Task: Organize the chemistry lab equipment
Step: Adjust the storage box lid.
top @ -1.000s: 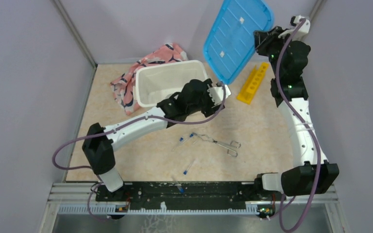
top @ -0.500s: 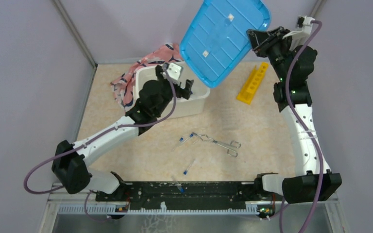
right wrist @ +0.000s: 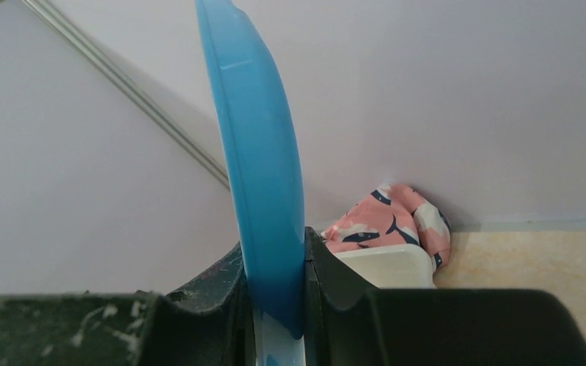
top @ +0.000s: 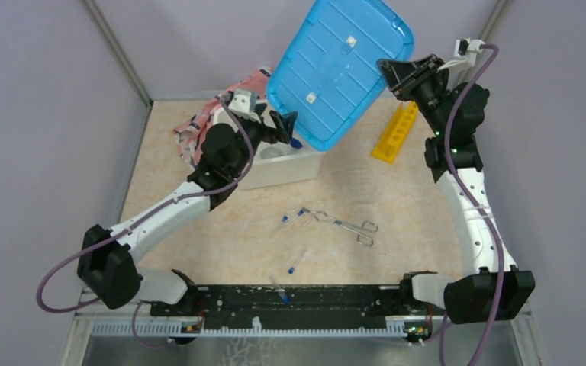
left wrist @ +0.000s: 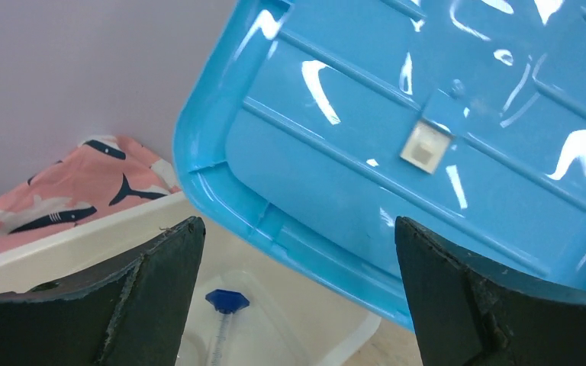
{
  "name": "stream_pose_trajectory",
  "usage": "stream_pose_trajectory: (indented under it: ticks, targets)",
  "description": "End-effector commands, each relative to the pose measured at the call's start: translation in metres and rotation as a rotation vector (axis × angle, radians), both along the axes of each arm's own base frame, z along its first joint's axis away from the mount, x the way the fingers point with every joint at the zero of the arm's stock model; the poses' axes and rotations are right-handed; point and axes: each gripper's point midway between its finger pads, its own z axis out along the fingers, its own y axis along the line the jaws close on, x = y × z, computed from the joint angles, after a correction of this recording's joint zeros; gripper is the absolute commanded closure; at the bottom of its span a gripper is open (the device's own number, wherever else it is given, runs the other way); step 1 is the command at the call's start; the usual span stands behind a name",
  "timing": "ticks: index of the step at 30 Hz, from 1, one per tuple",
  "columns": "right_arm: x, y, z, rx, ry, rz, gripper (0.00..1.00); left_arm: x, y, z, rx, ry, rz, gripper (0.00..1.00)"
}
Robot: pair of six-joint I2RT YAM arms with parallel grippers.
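Observation:
My right gripper [top: 394, 75] [right wrist: 275, 259] is shut on the edge of the blue lid [top: 336, 69] [right wrist: 259, 152], holding it tilted in the air over the white bin [top: 305, 164]. My left gripper [top: 276, 122] [left wrist: 296, 229] hovers open above the bin [left wrist: 84, 240], nothing between its fingers. A clear tube with a blue cap [left wrist: 225, 300] lies inside the bin. On the table, the silver tongs [top: 343, 224] lie in the middle beside two blue-capped tubes [top: 284, 219] [top: 302, 212]. Another tube [top: 294, 267] lies nearer me. The yellow rack [top: 397, 131] lies at the back right.
The pink whale-patterned cloth [top: 191, 133] [left wrist: 61, 183] [right wrist: 397, 213] is bunched behind the bin in the back left corner. Purple walls close in the back and both sides. One more tube [top: 282, 294] rests on the black base rail at the front.
My left arm swung from the table's middle back over the bin and its gripper opened wider; a tube now lies in the bin. The right arm tilted the lid leftward over the bin.

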Motion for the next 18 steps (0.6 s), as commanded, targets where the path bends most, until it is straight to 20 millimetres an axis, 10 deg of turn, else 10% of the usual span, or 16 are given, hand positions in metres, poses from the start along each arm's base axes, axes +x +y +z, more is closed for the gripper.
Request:
stream_pose_trajectory:
  ticks: [1,8,18]
  targets:
    - [-0.031,0.003,0.043,0.067,-0.154,0.051,1.0,0.0,0.021,0.012,-0.243,0.091,-0.016,0.01]
    - [-0.033,0.008,0.04,0.094,-0.155,0.091,1.0,0.006,0.049,0.012,-0.47,0.2,-0.036,0.01]
    - [-0.031,0.014,0.032,0.103,-0.146,0.11,1.0,0.005,0.037,0.013,-0.568,0.259,-0.185,0.01]
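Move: Ahead of the open left hand, the storage box lid's middle is about 8 cm forward, 12 cm right and 8 cm higher. The storage box's middle lies some 7 cm forward, 5 cm left and 30 cm below that hand; the pink cloth is about 18 cm forward, 22 cm left and 30 cm below. The right hand grips the lid's right edge, with the lid's middle some 8 cm ahead, 9 cm left and 4 cm lower. Swinging about 5 cm left and a little forward at nearly constant height, the left hand draws away from the lid's middle towards the side of its left corner. On the way it rolls some 30 degrees, its left side dropping, and tips its fingers down to near level, still wide open. The right hand keeps its pinch on the lid's edge, easing about 1 cm left. ##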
